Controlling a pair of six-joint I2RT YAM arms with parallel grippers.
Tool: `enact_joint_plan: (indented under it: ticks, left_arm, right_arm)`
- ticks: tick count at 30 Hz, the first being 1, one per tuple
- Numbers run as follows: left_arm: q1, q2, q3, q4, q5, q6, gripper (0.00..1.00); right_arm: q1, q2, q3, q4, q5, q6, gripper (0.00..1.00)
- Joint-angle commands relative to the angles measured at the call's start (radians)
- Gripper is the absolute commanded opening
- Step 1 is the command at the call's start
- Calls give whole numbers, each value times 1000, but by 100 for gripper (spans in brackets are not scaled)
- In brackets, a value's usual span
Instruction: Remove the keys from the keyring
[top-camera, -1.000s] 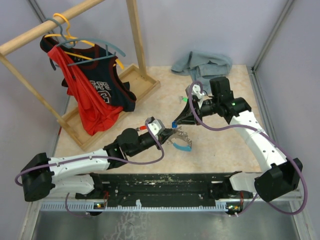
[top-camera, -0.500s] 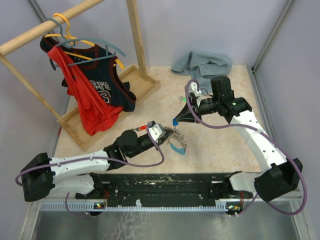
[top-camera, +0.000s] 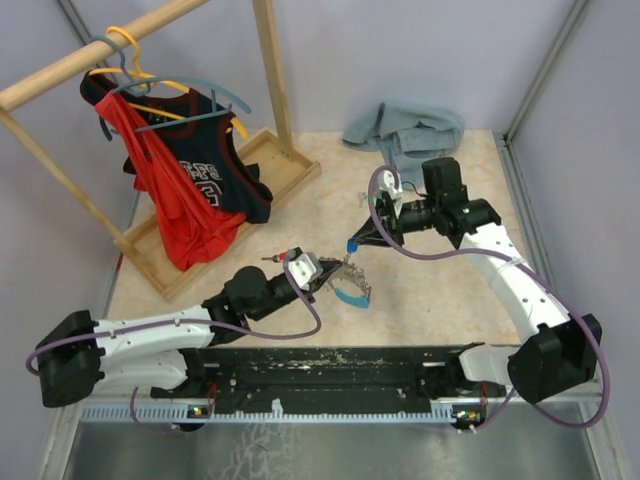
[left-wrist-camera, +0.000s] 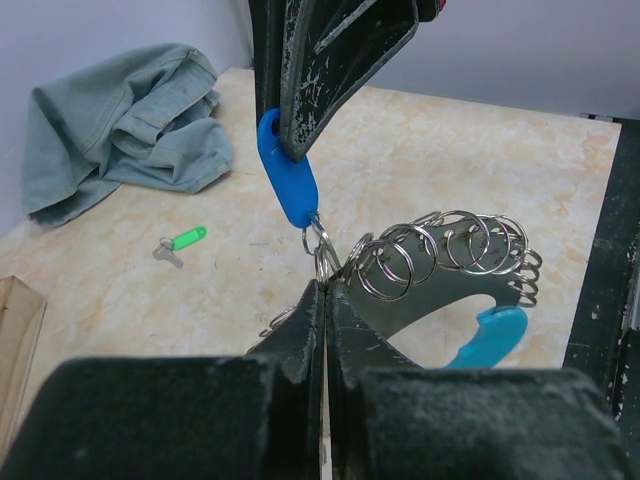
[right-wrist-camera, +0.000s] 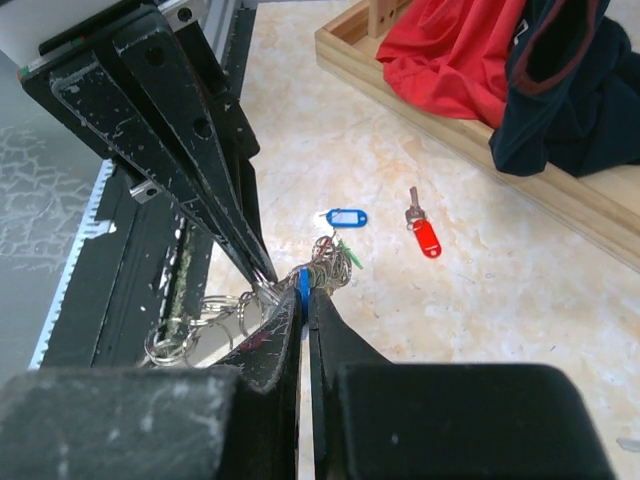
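The keyring (left-wrist-camera: 450, 250) is a bunch of silvery loops with a light blue tag (left-wrist-camera: 490, 335); in the top view the keyring (top-camera: 352, 286) hangs between the two arms, well above the table. My left gripper (left-wrist-camera: 326, 285) is shut on a small ring at the bunch's end. A blue tag (left-wrist-camera: 287, 182) linked to that ring is pinched from the side by my right gripper (right-wrist-camera: 304, 292), which is shut on it. In the top view the left gripper (top-camera: 336, 272) and right gripper (top-camera: 352, 243) nearly meet. Loose keys lie on the table: a green-tagged key (left-wrist-camera: 183, 241), a red-tagged key (right-wrist-camera: 424, 236) and a blue tag (right-wrist-camera: 343, 217).
A crumpled grey cloth (top-camera: 405, 128) lies at the back of the table. A wooden clothes rack (top-camera: 262, 160) with red and dark jerseys (top-camera: 180, 170) on hangers stands at the back left. A black rail (top-camera: 330, 365) runs along the near edge.
My left gripper has closed fully on the ring and drawn back a little to the left, pulling the bunch with it. The right gripper has barely moved and still pinches the blue tag.
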Motion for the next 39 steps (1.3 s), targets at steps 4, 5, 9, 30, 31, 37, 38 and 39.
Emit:
enact_joint_plan:
  ticks: [4,5,9,30,31,37,38,39]
  left_arm:
    - [-9,-40,-20,95,5,11,0]
    - [-9,-41,-23,98,5,11,0]
    - [-9,-43,-39,121,0,12,0]
    - [-10,125,-158,575,-12,55,0]
    - [-10,133,-161,595,-14,52,7]
    - [-10,96,-174,590,-21,31,31]
    - [-8,84,-176,579,-22,30,32]
    - [-8,72,-178,567,-22,32,32]
  right_arm:
    - [-18,11,-62,143,-54,-19,0]
    - [-18,13,-67,149,-60,-17,0]
    - [-19,10,-53,147,-65,-1,0]
    - [-7,10,228,-125,-139,-66,0]
    - [-6,11,234,-131,-140,-70,0]
    - [-4,12,244,-162,-140,-101,0]
    - [-4,13,245,-169,-144,-110,0]
    - [-4,12,246,-176,-146,-116,0]
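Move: My left fingers are already shut on the small rings at the upper edge of the keyring. From them the blue tag stands about 3 cm ahead, 2 to the right and 4 higher; the keyring's grey plate hangs about 4 cm back, 2 right and 2 lower, with the cyan tag some 7 cm back, 3 right and 4 lower. My right fingers still hold the blue tag, its middle about 2 cm straight below them. I first sink both hands a little, then lift the blue tag with my right hand, fingers still shut on it, ending about 5 cm higher and slightly back. My left hand follows only part of the way up, tipping its fingertips up some 15 degrees, then opens about a third to let go of the keyring's rings while it eases down slightly. ##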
